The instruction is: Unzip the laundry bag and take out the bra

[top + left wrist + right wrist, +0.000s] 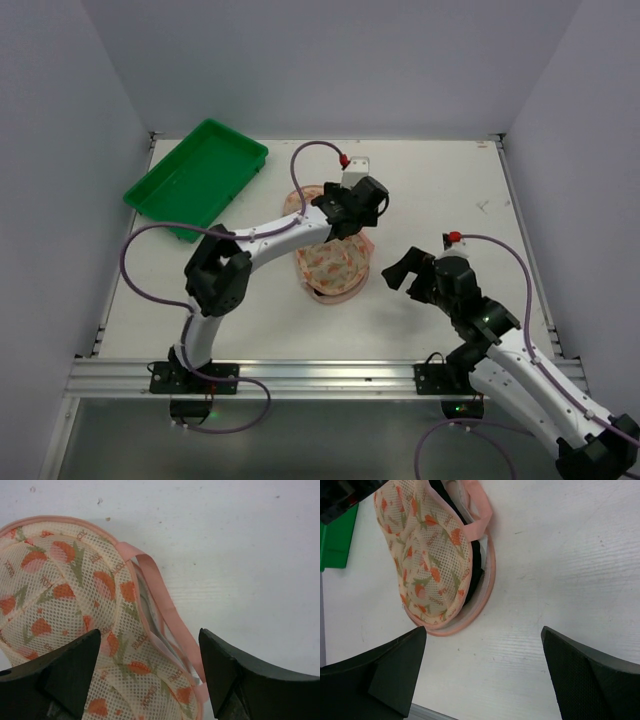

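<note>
The laundry bag [335, 268] lies mid-table, cream mesh with an orange and green print and pink trim. My left gripper [347, 213] hovers over its far lobe. In the left wrist view that gripper [150, 647] is open, its fingers [75, 667] straddling the bag [65, 580] and its pink loop [160, 595] without gripping them. The right gripper [408, 274] stands open just right of the bag, apart from it. In the right wrist view the gripper [482, 647] is over bare table, and the bag [427, 555] gapes along its edge. A black part of the bra [476, 566] shows inside.
A green plastic tray [195, 180] sits at the back left of the table, and its corner shows in the right wrist view [337, 540]. Grey walls close in the table on three sides. A metal rail [320, 377] runs along the near edge.
</note>
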Controlling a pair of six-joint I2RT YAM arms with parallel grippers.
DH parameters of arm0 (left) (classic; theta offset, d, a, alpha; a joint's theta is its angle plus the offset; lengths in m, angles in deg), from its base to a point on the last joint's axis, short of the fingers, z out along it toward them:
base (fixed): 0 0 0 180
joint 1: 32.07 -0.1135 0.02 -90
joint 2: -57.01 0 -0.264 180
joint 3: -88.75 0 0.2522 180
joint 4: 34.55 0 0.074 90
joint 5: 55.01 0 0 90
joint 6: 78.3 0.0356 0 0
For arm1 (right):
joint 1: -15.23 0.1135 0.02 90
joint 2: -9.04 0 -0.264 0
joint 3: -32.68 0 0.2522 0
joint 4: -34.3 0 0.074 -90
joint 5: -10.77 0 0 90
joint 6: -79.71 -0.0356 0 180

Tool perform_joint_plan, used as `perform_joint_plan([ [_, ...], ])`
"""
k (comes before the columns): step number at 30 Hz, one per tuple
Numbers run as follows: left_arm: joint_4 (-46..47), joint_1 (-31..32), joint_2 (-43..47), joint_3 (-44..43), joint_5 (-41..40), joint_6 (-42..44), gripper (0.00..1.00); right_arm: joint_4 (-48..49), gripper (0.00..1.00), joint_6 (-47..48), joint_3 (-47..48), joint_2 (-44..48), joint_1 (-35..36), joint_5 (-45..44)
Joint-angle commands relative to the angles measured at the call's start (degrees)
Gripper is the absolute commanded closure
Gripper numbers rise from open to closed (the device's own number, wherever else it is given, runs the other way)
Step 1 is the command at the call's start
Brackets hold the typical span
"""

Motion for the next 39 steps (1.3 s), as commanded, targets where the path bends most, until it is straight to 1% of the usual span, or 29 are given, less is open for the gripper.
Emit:
perform_joint_plan([
  [1, -10.0, 0.1, -5.1, -8.4, -10.0, 1.3, 0.21, 0.1, 0.01, -1.3, -2.0, 2.8, -0.1, 0.6],
  [3, -12.0, 0.1, -9.0, -12.5, -11.0, 1.5, 0.25, 0.2, 0.01, -1.4, -2.6, 3.4, -0.1, 0.7],
  [4, -14.1, 0.1, -10.1, -13.6, -11.7, 1.5, 0.30, 0.3, 0.01, -1.4, -3.0, 3.7, -0.1, 0.7],
  [6, -15.6, 0.2, -12.5, -15.6, -11.8, 1.4, 0.34, 0.3, 0.01, -1.4, -3.2, 3.7, -0.1, 0.7],
  [7, -16.0, 0.2, -12.8, -15.5, -12.1, 1.4, 0.38, 0.6, 0.01, -1.4, -3.4, 3.7, -0.1, 0.9],
  [10, -15.4, 0.2, -13.0, -14.0, -11.7, 1.4, 0.45, 1.7, 0.01, -1.4, -4.1, 3.5, -0.1, 1.0],
  [11, -15.2, 0.2, -13.1, -13.7, -11.4, 1.4, 0.46, 2.1, 0.01, -1.5, -4.3, 3.3, -0.1, 1.2],
  [13, -15.0, 0.3, -13.4, -13.4, -10.2, 1.3, 0.52, 2.7, 0.01, -1.8, -4.5, 3.1, -0.1, 1.7],
  [15, -15.0, 1.0, -13.5, -13.3, -9.7, 1.4, 0.60, 2.8, 0.01, -2.2, -4.7, 3.0, -0.1, 1.9],
  [16, -15.0, 1.5, -13.4, -13.4, -9.5, 1.4, 0.69, 2.7, 0.01, -2.2, -4.8, 3.2, -0.1, 1.9],
  [18, -14.9, 3.1, -12.7, -13.3, -9.1, 1.4, 0.77, 2.7, 0.01, -2.2, -5.0, 4.4, -0.1, 1.5],
  [19, -14.0, 3.9, -12.4, -13.2, -8.0, 1.5, 0.85, 2.5, 0.01, -2.2, -5.2, 5.1, -0.2, 1.2],
  [20, -13.4, 4.6, -11.9, -12.9, -7.2, 1.6, 0.88, 2.4, 0.01, -2.2, -5.2, 5.7, -0.1, 0.6],
  [21, -12.3, 5.7, -11.8, -12.8, -6.1, 1.5, 0.95, 1.6, 0.01, -2.2, -5.1, 7.0, -0.1, 0.2],
  [22, -11.8, 6.3, -11.4, -12.8, -3.2, 1.4, 0.97, 1.0, 0.01, -2.2, -4.9, 7.7, -0.1, -0.4],
  [23, -11.2, 6.8, -11.3, -12.4, -2.0, 1.2, 1.00, 0.3, 0.01, -2.2, -4.8, 8.5, -0.2, -1.6],
  [27, -8.5, 9.4, -8.9, -10.8, 2.4, -0.6, 1.00, -4.0, 0.01, -2.2, -3.7, 13.8, -0.1, -5.1],
  [28, -7.6, 9.7, -7.1, -10.1, 3.1, -0.7, 1.00, -4.5, 0.01, -1.6, -3.4, 16.1, -0.1, -5.5],
  [32, -4.2, 9.7, -1.1, -4.9, 5.0, -1.4, 1.00, -6.7, 0.01, 0.0, -2.0, 20.0, -0.1, -7.0],
  [36, -1.4, 7.6, 5.3, 0.2, 7.4, -2.1, 1.00, -7.8, 0.01, 2.7, -0.2, 21.1, -0.1, -7.2],
  [37, -0.7, 6.9, 7.9, 2.5, 9.0, -2.0, 1.00, -7.9, 0.01, 3.6, 0.5, 21.0, -0.1, -7.0],
  [39, 0.8, 4.8, 10.3, 4.7, 11.4, -1.4, 1.00, -8.2, 0.01, 4.3, 1.0, 20.4, -0.1, -6.9],
])
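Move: The laundry bag's opening edge is almost right under the left fingers, roughly 1 cm ahead, 1 cm left and 6 cm below. The bag's middle lies about 5 cm back and 6 cm left, the pink strap level and some 3 cm right, and the black bra inside the bag about 7 cm back and 2 cm left. From the right hand that edge is around 16 cm ahead and 9 cm left, 6 cm down. Down about 6 cm onto the bag's opening edge goes the left hand, its left side tilting up some 15 degrees while the open fingers close and pinch the cloth edge. It then draws the edge back and to the right, roughly 8 cm each way, turning a little clockwise, and lifts about 6 cm still pinching. The open right hand sinks slightly, then rises and backs off rightwards, tipping up. ##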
